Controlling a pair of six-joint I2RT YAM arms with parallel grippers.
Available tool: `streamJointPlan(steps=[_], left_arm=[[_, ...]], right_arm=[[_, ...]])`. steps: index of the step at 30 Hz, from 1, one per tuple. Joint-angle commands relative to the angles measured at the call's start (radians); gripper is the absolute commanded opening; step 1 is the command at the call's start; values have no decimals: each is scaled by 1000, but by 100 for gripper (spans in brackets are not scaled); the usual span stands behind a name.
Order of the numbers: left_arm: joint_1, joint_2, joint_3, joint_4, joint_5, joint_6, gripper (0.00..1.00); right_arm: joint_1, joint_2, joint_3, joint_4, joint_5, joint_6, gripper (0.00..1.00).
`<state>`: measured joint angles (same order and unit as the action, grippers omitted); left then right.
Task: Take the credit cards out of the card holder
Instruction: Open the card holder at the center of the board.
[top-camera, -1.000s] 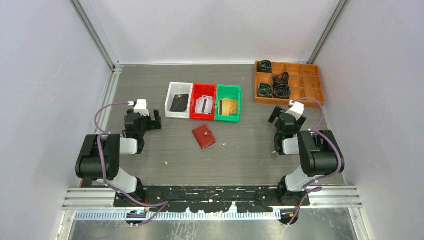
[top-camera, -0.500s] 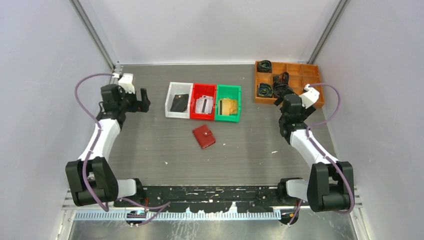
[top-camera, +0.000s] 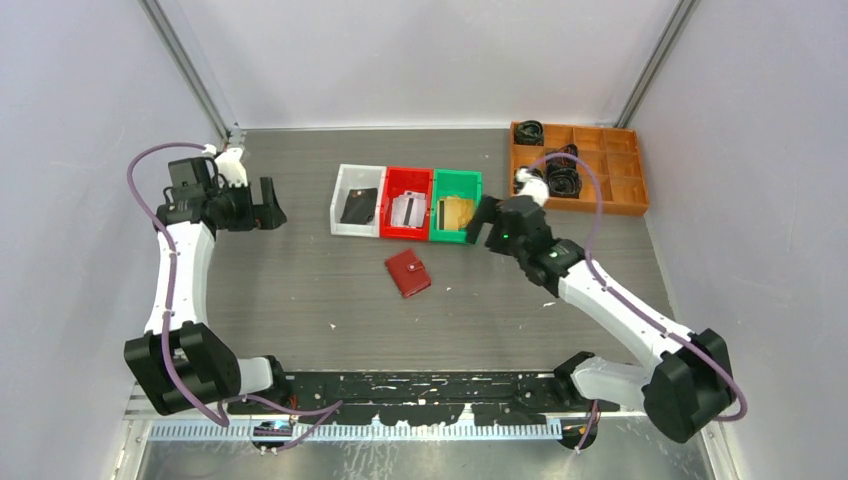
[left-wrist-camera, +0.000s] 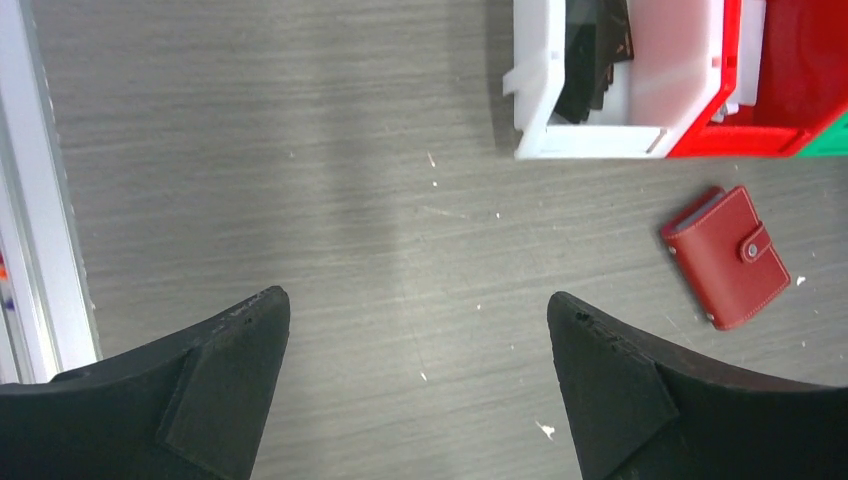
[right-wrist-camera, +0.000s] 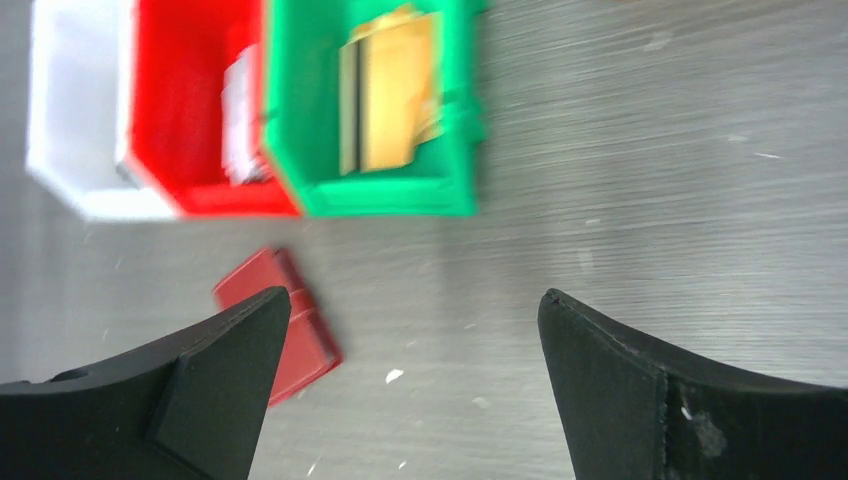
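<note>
The card holder (top-camera: 408, 272), a small red wallet with a snap tab, lies closed on the table in front of the bins. It also shows in the left wrist view (left-wrist-camera: 727, 257) and, blurred, in the right wrist view (right-wrist-camera: 285, 325). Credit cards lie in the bins: dark (top-camera: 358, 205) (left-wrist-camera: 592, 60), silvery (top-camera: 406, 210) (right-wrist-camera: 240, 120), gold (top-camera: 457, 213) (right-wrist-camera: 390, 90). My left gripper (top-camera: 268, 205) (left-wrist-camera: 418, 310) hangs open at the far left, well away from the wallet. My right gripper (top-camera: 482, 228) (right-wrist-camera: 413, 305) is open beside the green bin, right of the wallet.
A white bin (top-camera: 360, 168), a red bin (top-camera: 410, 171) and a green bin (top-camera: 457, 174) stand side by side behind the wallet. An orange divided tray (top-camera: 620, 165) with coiled black cables sits at the back right. An aluminium rail (left-wrist-camera: 40, 200) borders the table's left edge.
The right arm swung left from the orange tray to the green bin's near corner. The left arm stretched a little farther back and left. Both grippers stayed open; the wallet has not moved.
</note>
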<state>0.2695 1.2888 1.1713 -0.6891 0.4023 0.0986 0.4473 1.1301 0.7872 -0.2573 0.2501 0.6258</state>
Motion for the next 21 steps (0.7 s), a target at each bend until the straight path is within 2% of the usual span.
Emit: streamJointPlan(steps=[1, 5, 10, 15, 21], left_arm=[[1, -6, 73, -141, -26, 24, 100], [2, -20, 81, -201, -11, 42, 100], [2, -45, 79, -239, -26, 82, 100], [2, -73, 72, -278, 10, 102, 100], [2, -101, 65, -285, 58, 120, 100]], right_arm=[[183, 75, 132, -84, 60, -45, 100], [364, 245, 238, -115, 97, -81, 99], [474, 470, 372, -125, 97, -107, 99], [511, 622, 470, -137, 91, -115, 100], [513, 723, 525, -160, 99, -117, 99]])
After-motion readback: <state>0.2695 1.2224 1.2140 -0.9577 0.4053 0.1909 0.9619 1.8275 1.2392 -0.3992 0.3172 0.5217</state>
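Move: The card holder lies closed on the table about 20 cm to the right hand's left, some 3 cm back and 14 cm below it. Straight out beyond the card holder, about 15 cm farther, is the red bin; the green bin stands roughly 12 cm ahead and 8 cm left of the right hand, 12 cm below. From the left hand the card holder is about 30 cm to the right, 4 cm back and 18 cm down. The card holder is what the open right hand swings over to: about 20 cm left, passing in front of the green bin and soon sinking some 10 cm, with a small draw back. On the way the wrist turns about 30 degrees counter-clockwise and tips its fingers more steeply down, bringing them either side of the card holder but still above it. The empty left hand, also open, backs off some 5 cm. ##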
